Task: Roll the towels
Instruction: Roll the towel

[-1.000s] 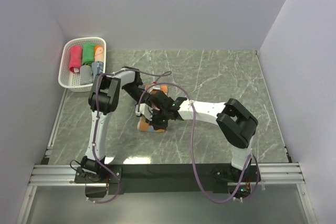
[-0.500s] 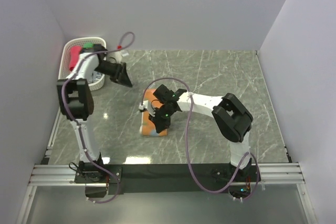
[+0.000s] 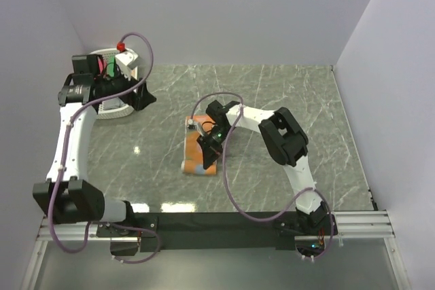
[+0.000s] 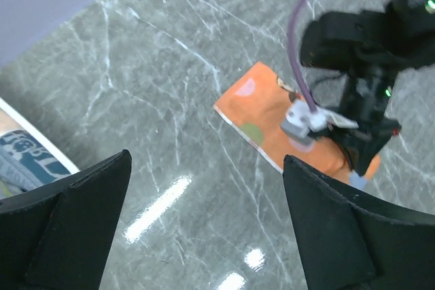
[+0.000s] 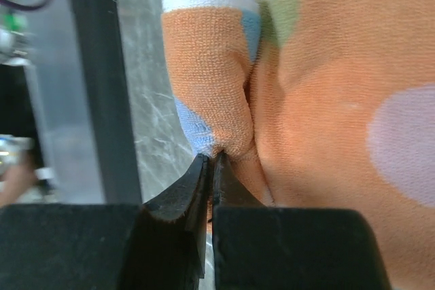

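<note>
An orange towel (image 3: 193, 146) with pale blue, green and pink marks lies flat mid-table, its near end folded into a small roll (image 5: 209, 66). My right gripper (image 3: 206, 161) (image 5: 213, 159) is shut, its tips pinching the fold of that orange towel (image 5: 326, 100). My left gripper (image 3: 139, 97) (image 4: 204, 236) hangs high at the far left beside the basket, open wide and holding nothing. From there the orange towel (image 4: 265, 110) shows with the right gripper (image 4: 353, 137) on it. A grey-blue towel (image 4: 20, 161) peeks out of the basket.
A white perforated basket (image 3: 109, 111) stands at the far left corner, mostly hidden by my left arm; bits of pink and green cloth (image 3: 102, 66) show in it. Walls close the table on three sides. The right arm's purple cable (image 3: 228, 168) loops over the table.
My left arm has swung away from the orange towel to the basket at the far left and opened wide. The right gripper stays shut on the towel's fold, shifted slightly.
</note>
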Available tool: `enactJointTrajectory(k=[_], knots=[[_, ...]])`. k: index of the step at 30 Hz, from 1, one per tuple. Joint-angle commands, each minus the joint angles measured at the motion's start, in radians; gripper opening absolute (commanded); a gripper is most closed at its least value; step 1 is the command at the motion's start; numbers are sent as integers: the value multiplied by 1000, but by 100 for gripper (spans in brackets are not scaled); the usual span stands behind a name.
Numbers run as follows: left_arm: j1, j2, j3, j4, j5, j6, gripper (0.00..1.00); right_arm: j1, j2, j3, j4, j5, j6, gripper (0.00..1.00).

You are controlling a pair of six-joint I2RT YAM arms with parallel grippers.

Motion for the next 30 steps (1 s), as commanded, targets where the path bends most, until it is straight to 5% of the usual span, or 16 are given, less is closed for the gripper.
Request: enactJointTrajectory(k=[1,3,6,13,19,30], knots=[[2,78,-58,-187,75,203,99,-32,104,59,-164,-34,-62,0],[-22,60,-94,-265,93,300,99,-52,158,102,-195,-63,-73,0],[-94,-75,-324,-168,-6,403,99,-69,208,139,-238,-80,-78,0],[-558,-354,-709,83,-243,489,90,-83,290,211,-275,-100,-52,0],[-784,-318,-838,331,-401,421,79,-86,347,260,-290,-107,-13,0],[-878,-129,-871,604,-498,423,66,-86,356,245,-278,-118,10,0]])
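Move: The left hand, wide open, hangs high: the orange towel's rolled near end lies about 15 cm back towards the base, 17 cm to its right and 27 cm below. The towel's flat part starts beyond that roll, its middle about 4 cm back, 18 cm right and 28 cm below the left hand; the white basket is some 12 cm ahead, 13 cm left and 25 cm below. The right fingers already pinch the roll, whose middle is level fore and aft, about 2 cm to their left and 1 cm below. The left hand swoops down about 24 cm while drawing back some 16 cm and going 15 cm right, easing forward a little at the last, to come close over the rolled near end of the orange towel beside the right gripper; it turns clockwise some 45 degrees, its fingers swinging steeper down and narrowing from wide open to about two-thirds. The right hand keeps its shut pinch on the roll and shifts only about 1 cm forward while its wrist turns nearly 30 degrees, bringing its fingers from slanting down to nearly level, pointing back towards the base and left. ##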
